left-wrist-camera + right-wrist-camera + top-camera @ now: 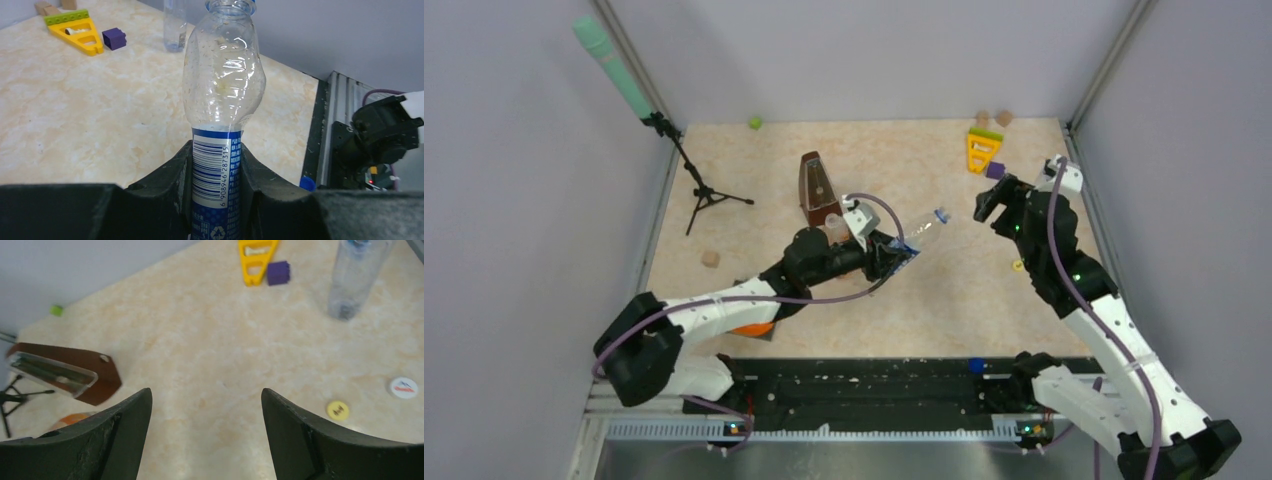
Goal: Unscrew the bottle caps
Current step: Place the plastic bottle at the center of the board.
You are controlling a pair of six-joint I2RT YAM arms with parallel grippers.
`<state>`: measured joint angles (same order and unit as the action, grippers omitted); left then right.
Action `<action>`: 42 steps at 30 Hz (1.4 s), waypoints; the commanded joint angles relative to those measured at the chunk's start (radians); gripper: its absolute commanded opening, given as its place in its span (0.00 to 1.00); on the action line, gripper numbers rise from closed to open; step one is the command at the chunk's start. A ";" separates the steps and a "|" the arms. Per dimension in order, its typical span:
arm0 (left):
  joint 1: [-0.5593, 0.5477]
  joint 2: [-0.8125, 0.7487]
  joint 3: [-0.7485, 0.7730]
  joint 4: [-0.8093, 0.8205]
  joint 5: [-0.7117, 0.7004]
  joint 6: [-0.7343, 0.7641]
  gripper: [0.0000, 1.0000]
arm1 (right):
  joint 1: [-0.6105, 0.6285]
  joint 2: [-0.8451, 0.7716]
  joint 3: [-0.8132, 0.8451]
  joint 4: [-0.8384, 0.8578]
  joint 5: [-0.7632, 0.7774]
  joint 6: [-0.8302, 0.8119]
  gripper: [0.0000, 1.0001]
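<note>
My left gripper (216, 150) is shut on the blue label of a slim clear bottle (222, 85). In the top view the left gripper (894, 255) holds that bottle (919, 235) tilted above the table, neck toward the right arm. A blue ring shows at its neck (941, 214); whether a cap sits there I cannot tell. My right gripper (206, 392) is open and empty, hanging off the bottle's neck (989, 205). A yellow cap (338, 410) and a white cap (403, 387) lie on the table. A blue cap (975, 365) rests at the near edge. A slim unlabelled bottle (356, 280) stands upright.
A brown metronome (819, 188) stands behind the left arm, a microphone tripod (699, 190) at the left. A yellow triangle toy (982, 150), a purple block (995, 170) and wooden discs (1004, 118) lie at the back right. An orange-tinted bottle (752, 328) lies under the left arm.
</note>
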<state>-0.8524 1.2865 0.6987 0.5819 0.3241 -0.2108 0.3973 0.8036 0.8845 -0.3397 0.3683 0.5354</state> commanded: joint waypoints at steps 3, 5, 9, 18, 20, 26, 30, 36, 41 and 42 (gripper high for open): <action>-0.039 0.181 -0.087 0.578 -0.170 0.013 0.00 | 0.004 0.035 0.117 -0.424 0.123 0.017 0.78; -0.049 0.260 -0.107 0.769 -0.222 0.037 0.00 | 0.004 0.034 0.136 -0.538 0.119 0.035 0.78; -0.062 0.452 -0.096 1.033 -0.311 0.053 0.07 | 0.004 0.012 0.114 -0.623 0.058 0.061 0.79; -0.079 0.625 0.039 1.036 -0.289 0.146 0.08 | 0.002 -0.022 -0.055 -0.522 -0.254 0.119 0.79; -0.093 0.642 0.045 1.036 -0.286 0.166 0.07 | 0.002 -0.031 -0.084 -0.498 -0.246 0.152 0.79; -0.131 0.674 0.029 1.036 -0.308 0.165 0.07 | 0.001 -0.119 -0.127 -0.203 -0.386 0.193 0.80; -0.147 0.674 0.029 1.036 -0.314 0.172 0.07 | -0.005 -0.106 -0.106 -0.053 -0.375 0.221 0.81; -0.161 0.659 0.024 1.036 -0.314 0.195 0.05 | -0.034 0.045 -0.016 0.002 -0.364 0.209 0.82; -0.171 0.647 0.016 1.036 -0.345 0.203 0.04 | -0.036 0.117 0.022 0.051 -0.365 0.183 0.78; -0.172 0.646 0.018 1.036 -0.350 0.203 0.04 | -0.037 0.136 0.033 0.044 -0.364 0.173 0.76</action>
<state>-1.0145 1.9594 0.7219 1.4902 0.0196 -0.0227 0.3687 0.8989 0.8345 -0.3645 0.0128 0.7330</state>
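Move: Ready beside the left hand, the open right hand has the plastic bottle's uncapped neck about 10 cm to its left, 2 cm back and 3 cm higher, with the bottle's middle 15 cm left and 6 cm back. From the right hand, the yellow cap lies 12 cm right, 4 cm ahead and 28 cm below. The left hand grips the label; the right gripper is some 19 cm to its right, 8 cm ahead, and the orange bottle about 13 cm left, 10 cm ahead, 14 cm below. Bringing the still-gripped bottle to the right hand, the left hand moves about 7.5 cm right and 7 cm down, going forward some 6 cm and then partly back, tilting the bottle more upright. The right hand dips back and about 14 cm down, tipping its fingers down, then comes up and forward and swings left to the bottle's mouth, fingers staying wide open without closing. ##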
